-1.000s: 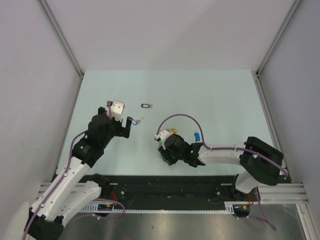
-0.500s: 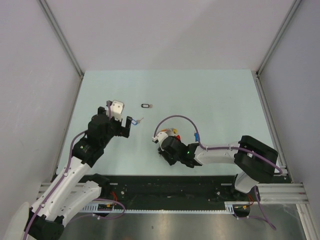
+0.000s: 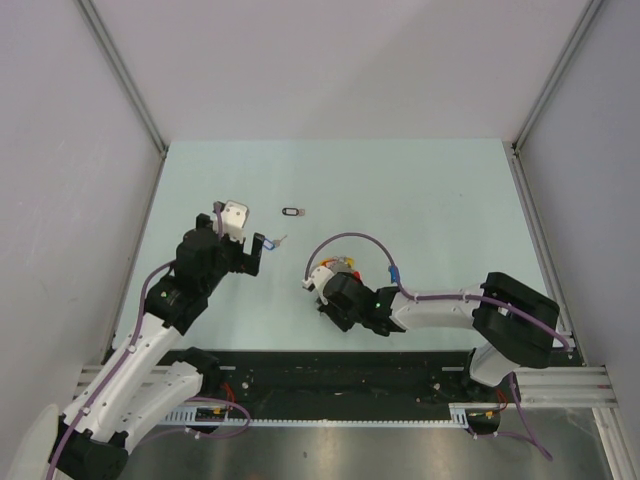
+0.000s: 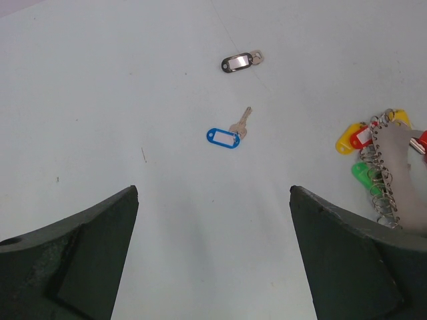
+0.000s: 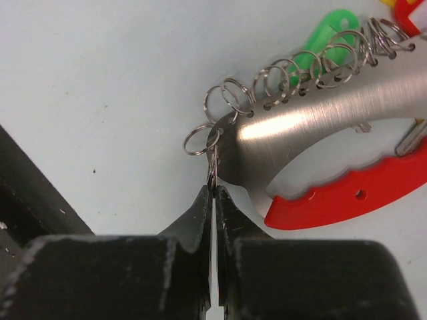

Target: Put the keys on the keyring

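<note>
The keyring (image 5: 313,120) is a brushed metal plate with a red curved band (image 5: 340,193) and a row of small split rings. It carries green (image 5: 327,33), yellow and red tags (image 4: 360,138). My right gripper (image 5: 213,190) is shut on the thin end ring of the keyring (image 3: 340,264), left of the plate. A blue-tagged key (image 4: 223,137) and a black-tagged key (image 4: 240,62) lie flat and loose on the table. My left gripper (image 4: 213,193) stands wide open just short of the blue-tagged key (image 3: 279,241), with nothing between its fingers. The black-tagged key (image 3: 293,211) lies farther back.
A purple cable (image 3: 350,238) arcs over the right wrist. A small blue piece (image 3: 396,272) sits by the right forearm; I cannot tell what it is. Grey walls enclose the pale green table (image 3: 430,190) on three sides.
My right gripper's jaws have closed onto the keyring's end ring, and the right wrist has shifted slightly left. The left arm and the loose keys have not moved.
</note>
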You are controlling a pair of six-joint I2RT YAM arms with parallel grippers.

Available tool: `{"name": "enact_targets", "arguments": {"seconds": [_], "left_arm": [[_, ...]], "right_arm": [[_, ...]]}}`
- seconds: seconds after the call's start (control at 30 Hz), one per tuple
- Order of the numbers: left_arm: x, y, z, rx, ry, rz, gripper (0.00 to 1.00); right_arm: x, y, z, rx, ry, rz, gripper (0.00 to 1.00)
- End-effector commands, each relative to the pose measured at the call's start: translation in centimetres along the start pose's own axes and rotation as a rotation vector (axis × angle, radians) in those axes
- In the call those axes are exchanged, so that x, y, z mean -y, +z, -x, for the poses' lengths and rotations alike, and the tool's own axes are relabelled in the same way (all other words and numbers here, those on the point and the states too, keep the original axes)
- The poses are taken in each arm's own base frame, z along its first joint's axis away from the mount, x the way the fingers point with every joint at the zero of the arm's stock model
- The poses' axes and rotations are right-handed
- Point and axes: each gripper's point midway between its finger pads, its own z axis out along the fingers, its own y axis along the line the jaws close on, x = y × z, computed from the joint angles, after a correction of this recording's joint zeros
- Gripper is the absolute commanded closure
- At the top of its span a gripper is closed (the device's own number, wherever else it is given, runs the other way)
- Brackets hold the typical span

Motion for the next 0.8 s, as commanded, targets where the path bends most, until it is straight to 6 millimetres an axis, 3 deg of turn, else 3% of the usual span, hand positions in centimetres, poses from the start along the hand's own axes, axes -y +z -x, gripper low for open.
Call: {"name": "enact_targets", "arguments": {"seconds": [0.0,0.17,0.23,0.4,0.53,0.77], "left_arm": [[-0.2,0.0,0.8,0.037,-0.026,0.005,0.0],[-0.4,-0.1,0.9,0.047,-0.025,0.014,0.0],[-0.4,-0.1,0.9,0.045,-0.023,0.015,0.0],[-0.5,-0.1,0.9,0.046,-0.026,0.018,0.0],[-0.4,-0.1,0.9,0.044,-0.025,0.017,0.0],[-0.3,0.0,0.8,0.039,-0.023,0.01,0.0]], "right_arm": [[-2.2,-1.0,3.4,0.103,-0.123,0.128,1.0],[-4.4,-1.7,2.8,0.097,-0.277,0.271,1.0],[-3.8,-1.7,2.1,0.064,-0.276,0.242,1.0],[0.2,-1.3,1.0,0.002,-0.111,0.047,0.96],[1.0,-1.7,0.6,-0.006,-0.074,0.035,0.85],[0.6,-2.3,2.3,0.057,-0.051,0.089,0.71]]}}
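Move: The right hand has a split ring pinched at the near end of the keyring, whose plate stretches away from it: the plate's middle is about 5 cm ahead, 1 cm to the right and 1 cm lower. The green tag lies roughly 7 cm ahead and 3 cm left, the red tag some 11 cm ahead and 2 cm left. From the idle left hand the keyring is about 20 cm right, 4 cm back and 20 cm below. Back towards the base and a little left, the right hand draws the ring it already pinches some 2.5 cm, turning about 15 degrees counter-clockwise. Then it reverses, going forward and right by about 2.5 cm each way and turning partly back, while the fingers open a quarter of the way, let go of the ring and rise about 1 cm. ##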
